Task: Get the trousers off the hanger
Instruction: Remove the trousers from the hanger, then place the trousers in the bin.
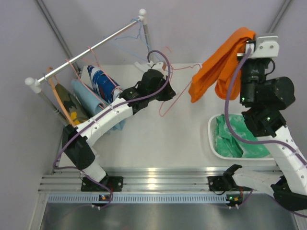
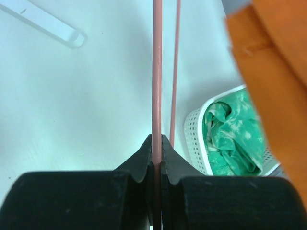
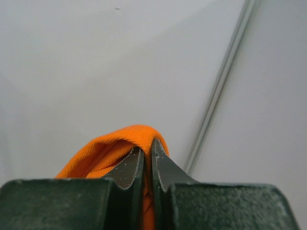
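Observation:
My left gripper (image 1: 169, 92) is shut on the thin pink wire of a hanger (image 1: 180, 96) held over the middle of the table; in the left wrist view the hanger wire (image 2: 157, 72) runs straight out from between the closed jaws of that gripper (image 2: 157, 143). My right gripper (image 1: 249, 48), raised at the back right, is shut on a fold of the bright orange trousers (image 1: 216, 72), which hang down beside the hanger's right corner. In the right wrist view the orange trousers (image 3: 108, 151) bulge over the closed gripper (image 3: 147, 149). Mint green trousers (image 1: 237, 139) lie in a white basket (image 1: 212, 143).
A rail (image 1: 91, 48) at the back left carries blue-and-white patterned trousers (image 1: 100, 81), light blue trousers (image 1: 92, 101) and camouflage trousers (image 1: 72, 109) on hangers. An empty blue wire hanger (image 1: 129, 40) hangs near the rail's right post (image 1: 145, 33). The basket (image 2: 194, 129) stands right of the held hanger.

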Robot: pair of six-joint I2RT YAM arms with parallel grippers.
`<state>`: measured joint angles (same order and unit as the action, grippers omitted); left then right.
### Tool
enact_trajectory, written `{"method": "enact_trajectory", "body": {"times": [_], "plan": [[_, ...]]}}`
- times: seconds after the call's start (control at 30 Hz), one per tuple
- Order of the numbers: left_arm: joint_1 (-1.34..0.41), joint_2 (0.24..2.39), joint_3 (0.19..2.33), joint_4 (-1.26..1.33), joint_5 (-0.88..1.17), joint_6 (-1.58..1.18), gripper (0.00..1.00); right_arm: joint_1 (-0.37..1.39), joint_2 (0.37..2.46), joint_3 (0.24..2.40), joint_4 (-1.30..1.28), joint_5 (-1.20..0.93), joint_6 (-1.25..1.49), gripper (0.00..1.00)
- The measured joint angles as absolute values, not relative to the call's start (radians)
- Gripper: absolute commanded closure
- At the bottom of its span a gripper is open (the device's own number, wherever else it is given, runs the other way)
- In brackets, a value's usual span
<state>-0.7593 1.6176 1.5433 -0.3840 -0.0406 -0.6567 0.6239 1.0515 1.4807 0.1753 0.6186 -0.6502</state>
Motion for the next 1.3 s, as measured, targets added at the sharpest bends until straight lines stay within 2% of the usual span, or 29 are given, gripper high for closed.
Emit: {"method": "enact_trajectory", "body": {"times": [0.37, 0.8, 1.0, 1.3], "plan": [[-0.757, 1.639, 1.544, -0.398, 0.019, -0.535, 1.00, 0.623, 0.828, 1.420, 0.183, 0.858, -0.833, 1.00], [-0.757, 1.648, 1.550, -0.405, 0.064, -0.497, 1.00, 0.620, 0.680, 1.224, -0.011, 1.192, -0.970, 1.00], [-0.757, 1.648, 1.550, -0.405, 0.074, -0.498, 1.00, 0.620, 0.645, 1.143, -0.116, 1.272, -0.967, 1.00], [-0.757, 1.648, 1.550, -0.405, 0.075, -0.497, 1.00, 0.620, 0.588, 1.168, -0.178, 1.336, -0.970, 1.00]]}}
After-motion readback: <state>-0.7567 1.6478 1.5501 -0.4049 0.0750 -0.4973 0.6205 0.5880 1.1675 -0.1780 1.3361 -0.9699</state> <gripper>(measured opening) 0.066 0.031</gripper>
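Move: The right hand holds the orange trousers high up; the white basket they are bound for lies about 17 cm to its right, some 4 cm back and 53 cm below. The green garment in it sits around 13 cm right, 3 cm back and 53 cm down, while the empty pink hanger is roughly 23 cm left, 11 cm farther out and 31 cm lower. From the left hand the basket is some 43 cm right, 9 cm back and 23 cm below. Still pinching the orange trousers, the right hand swings them right and back towards the basket, about 17 cm right and 14 cm back, rising slightly, then sinking to some 13 cm below its start. Its wrist turns about 40 degrees clockwise and tips down. The left hand keeps its grip on the empty pink hanger, easing down a couple of centimetres with a slight clockwise turn. ##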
